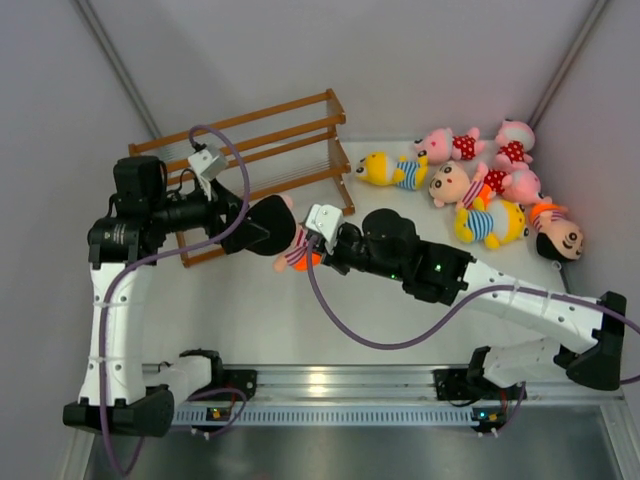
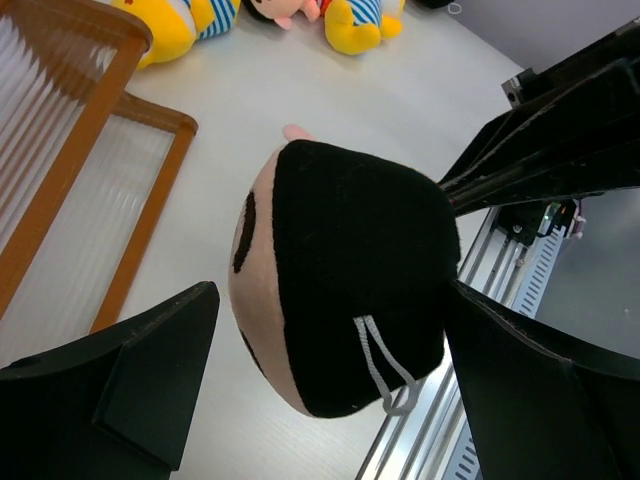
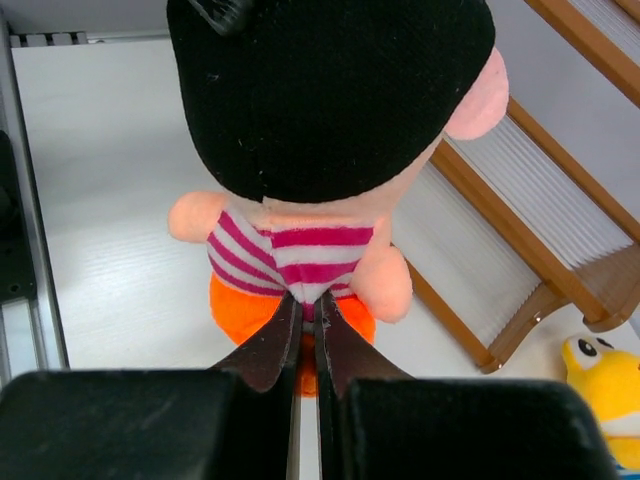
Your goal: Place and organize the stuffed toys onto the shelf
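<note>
A peach-faced black-haired doll point(image 1: 283, 232) in a striped shirt and orange shorts hangs just in front of the wooden shelf point(image 1: 250, 150). My right gripper point(image 3: 310, 310) is shut on the back of its shirt point(image 3: 290, 255). My left gripper point(image 2: 335, 300) is open, its jaws on either side of the doll's black head point(image 2: 340, 250); the right finger point(image 2: 540, 380) touches it and the left finger point(image 2: 130, 370) stands apart. Several more stuffed toys, yellow point(image 1: 390, 170), pink point(image 1: 445, 145) and black-haired point(image 1: 555, 232), lie at the back right. The shelf tiers hold no dolls.
The shelf's lower tier and frame point(image 3: 520, 270) lie behind and to the left of the held doll. Grey walls close in at the back and both sides. A metal rail point(image 1: 330, 385) runs along the near edge.
</note>
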You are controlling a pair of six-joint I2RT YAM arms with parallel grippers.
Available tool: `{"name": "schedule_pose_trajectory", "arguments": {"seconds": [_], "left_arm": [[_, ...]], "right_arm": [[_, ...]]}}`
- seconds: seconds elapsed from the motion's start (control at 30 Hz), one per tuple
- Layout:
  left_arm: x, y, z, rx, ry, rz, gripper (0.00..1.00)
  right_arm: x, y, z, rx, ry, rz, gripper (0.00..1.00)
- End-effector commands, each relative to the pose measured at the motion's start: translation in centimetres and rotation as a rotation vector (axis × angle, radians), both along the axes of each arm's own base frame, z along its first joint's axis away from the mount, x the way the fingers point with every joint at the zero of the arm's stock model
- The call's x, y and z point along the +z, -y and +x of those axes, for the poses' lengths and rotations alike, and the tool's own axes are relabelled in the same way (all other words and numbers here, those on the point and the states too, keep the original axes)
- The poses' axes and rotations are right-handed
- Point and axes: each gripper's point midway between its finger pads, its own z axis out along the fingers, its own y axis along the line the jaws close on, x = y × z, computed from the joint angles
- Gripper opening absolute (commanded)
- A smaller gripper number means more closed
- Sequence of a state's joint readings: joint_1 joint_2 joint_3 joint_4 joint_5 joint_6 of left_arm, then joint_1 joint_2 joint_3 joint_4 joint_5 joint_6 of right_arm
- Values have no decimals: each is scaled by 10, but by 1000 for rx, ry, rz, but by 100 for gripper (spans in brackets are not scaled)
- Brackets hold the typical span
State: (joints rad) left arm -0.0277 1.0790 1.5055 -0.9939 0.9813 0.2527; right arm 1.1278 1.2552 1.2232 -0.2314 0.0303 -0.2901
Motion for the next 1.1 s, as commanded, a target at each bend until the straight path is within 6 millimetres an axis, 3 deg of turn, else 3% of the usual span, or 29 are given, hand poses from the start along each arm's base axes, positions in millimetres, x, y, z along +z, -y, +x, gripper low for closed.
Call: {"name": "schedule_pose_trajectory", "arguments": {"seconds": [0.0, 0.07, 0.1, 0.13, 0.17, 0.2, 0.27, 0.3, 0.33, 0.37, 0.4, 0.43, 0.47, 0.5, 0.57, 0.73, 0.87, 0.9, 1.0, 1.03, 1.07], "left_arm": [[-10, 3, 6, -11, -54, -9, 98], [-9, 5, 5, -25, -61, -16, 95], [-9, 6, 5, -32, -57, -16, 84], [-9, 7, 4, -43, -50, -16, 30], [-8, 7, 3, -44, -46, -14, 4], [-7, 7, 2, -45, -34, -13, 1], [-5, 8, -3, -71, -6, -14, 0], [-2, 9, -7, -84, 13, -17, 0], [0, 10, -11, -105, 30, -21, 0], [4, 13, -16, -136, 45, -38, 0], [9, 15, -22, -158, 59, -50, 0], [11, 17, -25, -178, 68, -60, 0], [17, 20, -32, -212, 76, -83, 0], [19, 21, -33, -225, 76, -93, 0], [24, 23, -37, -249, 75, -112, 0], [28, 24, -37, -257, 85, -115, 0], [33, 24, -42, -263, 110, -114, 0], [34, 24, -42, -262, 114, -113, 0], [39, 22, -40, -248, 143, -98, 0], [41, 22, -40, -240, 150, -93, 0], [47, 22, -39, -238, 170, -90, 0]], "right_arm": [[44, -6, -8, 69, 67, 107, 0], [47, -10, -9, 86, 69, 113, 0], [51, -13, -10, 99, 72, 132, 0], [53, -14, -12, 103, 65, 144, 0], [54, -15, -12, 108, 60, 155, 8], [55, -16, -15, 125, 46, 169, 22], [56, -14, -19, 146, -22, 232, 54], [54, -11, -20, 201, -69, 262, 75], [69, -9, -21, 226, -130, 374, 84], [52, 1, -21, 240, -209, 402, 89], [52, 17, -13, 283, -248, 452, 95], [65, 24, -14, 319, -299, 558, 96], [43, 34, -19, 356, -353, 557, 97], [39, 45, -6, 327, -361, 581, 97], [28, 50, -13, 364, -385, 592, 97], [41, 54, -39, 522, -361, 654, 97], [46, 47, -39, 583, -433, 701, 95], [55, 49, -48, 643, -392, 725, 95], [47, 47, -56, 708, -527, 742, 94], [49, 50, -59, 736, -498, 760, 94], [43, 46, -54, 724, -525, 767, 94]]}}
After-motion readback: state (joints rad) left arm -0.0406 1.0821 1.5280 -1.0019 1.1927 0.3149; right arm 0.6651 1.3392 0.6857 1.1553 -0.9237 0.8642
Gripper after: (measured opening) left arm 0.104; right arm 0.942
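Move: The stuffed toy's black-capped head sits between and just beyond the left hand's open fingers, its middle about 4 cm to the right, 2 cm ahead and slightly lower. The right hand still pinches the toy's striped waist, with that head some 7 cm to its left and 3 cm ahead. From the left hand, the shelf's middle is about 20 cm ahead, 5 cm left and 22 cm lower; the yellow toy lies roughly 27 cm ahead, 27 cm right and 33 cm below. The left hand eases about 1 cm forward and down, shuts its wide-open fingers on the toy's black cap, then keeps that pinch as it draws back some 4 cm, rising and drifting right while turning about 10 degrees clockwise. Once the left has its grip, the right hand opens wide and lets go of the striped waist, swings about 6 cm right and forward off the toy, then pulls back about 5 cm with its fingers open, its wrist turning some 60 degrees in all. ##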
